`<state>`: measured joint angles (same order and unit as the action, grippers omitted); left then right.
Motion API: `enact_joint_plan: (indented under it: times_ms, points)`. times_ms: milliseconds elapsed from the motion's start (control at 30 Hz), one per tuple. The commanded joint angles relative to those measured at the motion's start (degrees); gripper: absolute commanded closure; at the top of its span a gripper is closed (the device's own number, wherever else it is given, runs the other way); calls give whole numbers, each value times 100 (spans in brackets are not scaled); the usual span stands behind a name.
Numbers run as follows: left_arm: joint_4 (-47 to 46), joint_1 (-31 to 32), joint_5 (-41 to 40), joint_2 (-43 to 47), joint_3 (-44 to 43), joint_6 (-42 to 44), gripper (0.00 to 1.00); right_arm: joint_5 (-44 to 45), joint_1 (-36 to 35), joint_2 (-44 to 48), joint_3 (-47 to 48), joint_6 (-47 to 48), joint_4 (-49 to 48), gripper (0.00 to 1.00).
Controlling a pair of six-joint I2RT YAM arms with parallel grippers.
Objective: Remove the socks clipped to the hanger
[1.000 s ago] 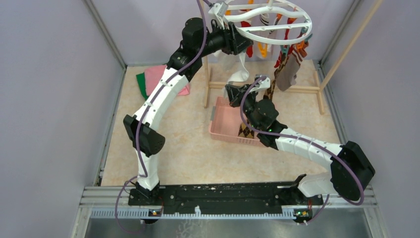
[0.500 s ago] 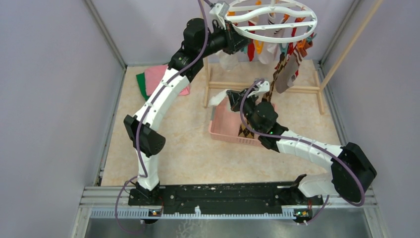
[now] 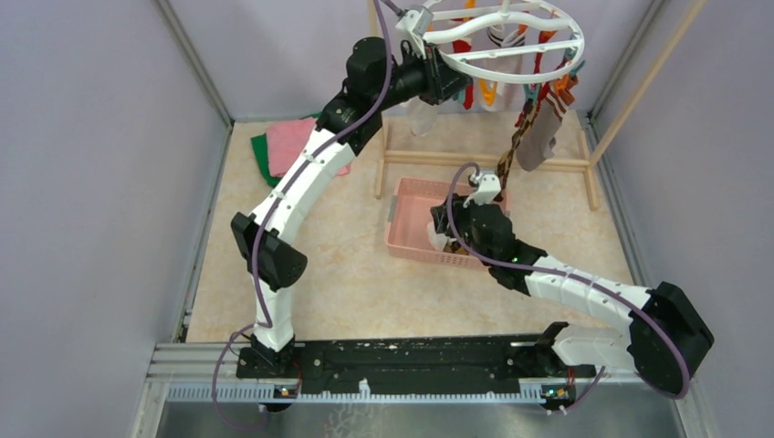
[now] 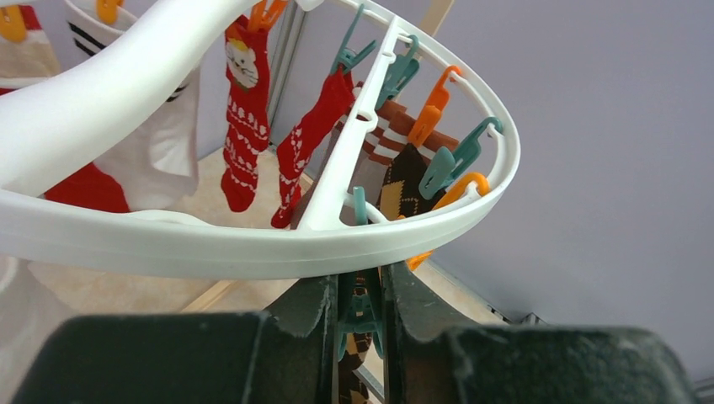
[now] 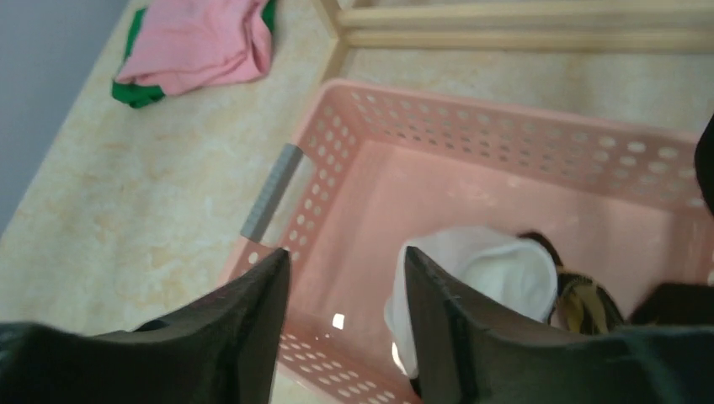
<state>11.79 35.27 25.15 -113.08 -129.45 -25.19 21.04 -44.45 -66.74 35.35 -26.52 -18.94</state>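
Note:
The hanger (image 3: pixel 511 75) is a white ring hung high at the back; in the left wrist view its rim (image 4: pixel 253 248) crosses just above my fingers. Socks hang from its clips: red patterned ones (image 4: pixel 240 126), a brown argyle one (image 3: pixel 511 151) and a grey one (image 3: pixel 540 137). My left gripper (image 3: pixel 454 88) (image 4: pixel 360 282) is shut on a teal clip (image 4: pixel 360 320) under the rim, with argyle fabric showing below. My right gripper (image 3: pixel 444 239) (image 5: pixel 345 257) is open over the pink basket (image 5: pixel 471 143). A white sock (image 5: pixel 497 265) lies loose in it beside an argyle sock (image 5: pixel 589 303).
The pink basket (image 3: pixel 411 219) sits mid-table in front of the light wooden rack (image 3: pixel 475 162). Folded pink and green cloths (image 3: pixel 287 141) (image 5: pixel 198 42) lie at the back left. Grey walls close in on both sides.
My right gripper dropped lower over the basket, opened and let go of the white sock. My left gripper shifted right under the ring and closed on the teal clip.

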Motion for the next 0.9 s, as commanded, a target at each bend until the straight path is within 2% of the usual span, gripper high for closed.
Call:
enact_joint_plan:
  times_ms: [0, 100, 133, 167, 267, 300, 333, 400, 433, 467, 600, 767, 867]
  points:
    - [40, 116, -18, 324, 70, 32, 93, 237, 40, 200, 232, -52, 976, 42]
    - [100, 160, -26, 397, 136, 40, 86, 369, 39, 374, 305, -63, 1427, 29]
    - [129, 167, -18, 414, 151, 24, 78, 396, 34, 474, 327, -15, 1484, 27]
    - [170, 170, -12, 432, 167, -3, 69, 401, 33, 553, 327, 96, 1424, 25]
    - [230, 194, 36, 521, 270, -54, 62, 332, 38, 503, 351, 626, 581, 20]
    - [234, 211, 42, 567, 316, -56, 55, 304, 39, 323, 452, 799, 203, 18]
    - [252, 223, 46, 610, 356, -68, 44, 266, 35, 67, 606, 1001, -307, 16]
    - [377, 248, 52, 683, 399, -90, 15, 192, 41, -580, 1033, 1367, -1031, 12]
    - [481, 252, 58, 735, 418, -79, 6, 165, 48, -1050, 1305, 1528, -1327, 11]
    - [598, 253, 47, 832, 465, -39, 1, 142, 54, -1385, 1591, 1685, -1612, 10]
    - [1221, 240, -82, 1433, 972, 523, 1, 307, 103, -2533, 2750, 2059, -2261, 7]
    - [1952, 122, -415, 2325, 1644, 1358, 1, 713, 141, -3403, 3530, 2619, -3141, 5]
    - [2189, 15, -767, 2886, 2124, 1706, 1, 817, 225, -3860, 4029, 2884, -3387, 10]
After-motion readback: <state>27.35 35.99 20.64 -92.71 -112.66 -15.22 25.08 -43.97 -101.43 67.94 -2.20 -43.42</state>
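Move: The next white sock hangs from the hanger about 20 cm ahead of the right hand, 4 cm left and 15 cm up; a red sock hangs some 8 cm to the right of it and 3 cm farther out. The pink box's middle is 5 cm ahead of the right hand and 13 cm below, with the white sock already dropped just under the fingers. The left hand still pinches an emptied teal clip under the rim; that hanging white sock is about 6 cm ahead, 7 cm left and 12 cm below. The left fingers open wide and let go of the teal clip while the hand backs off the rim about 7 cm, dipping slightly, then swings as far to the left, clear of the ring. The right hand, opening over the box, first sinks some 3 cm while easing back and right, then turns round and sweeps roughly 15 cm forward, with nearly as much rise and left travel, towards the hanging white sock, fingers spread and tipping up by some 30 degrees. ##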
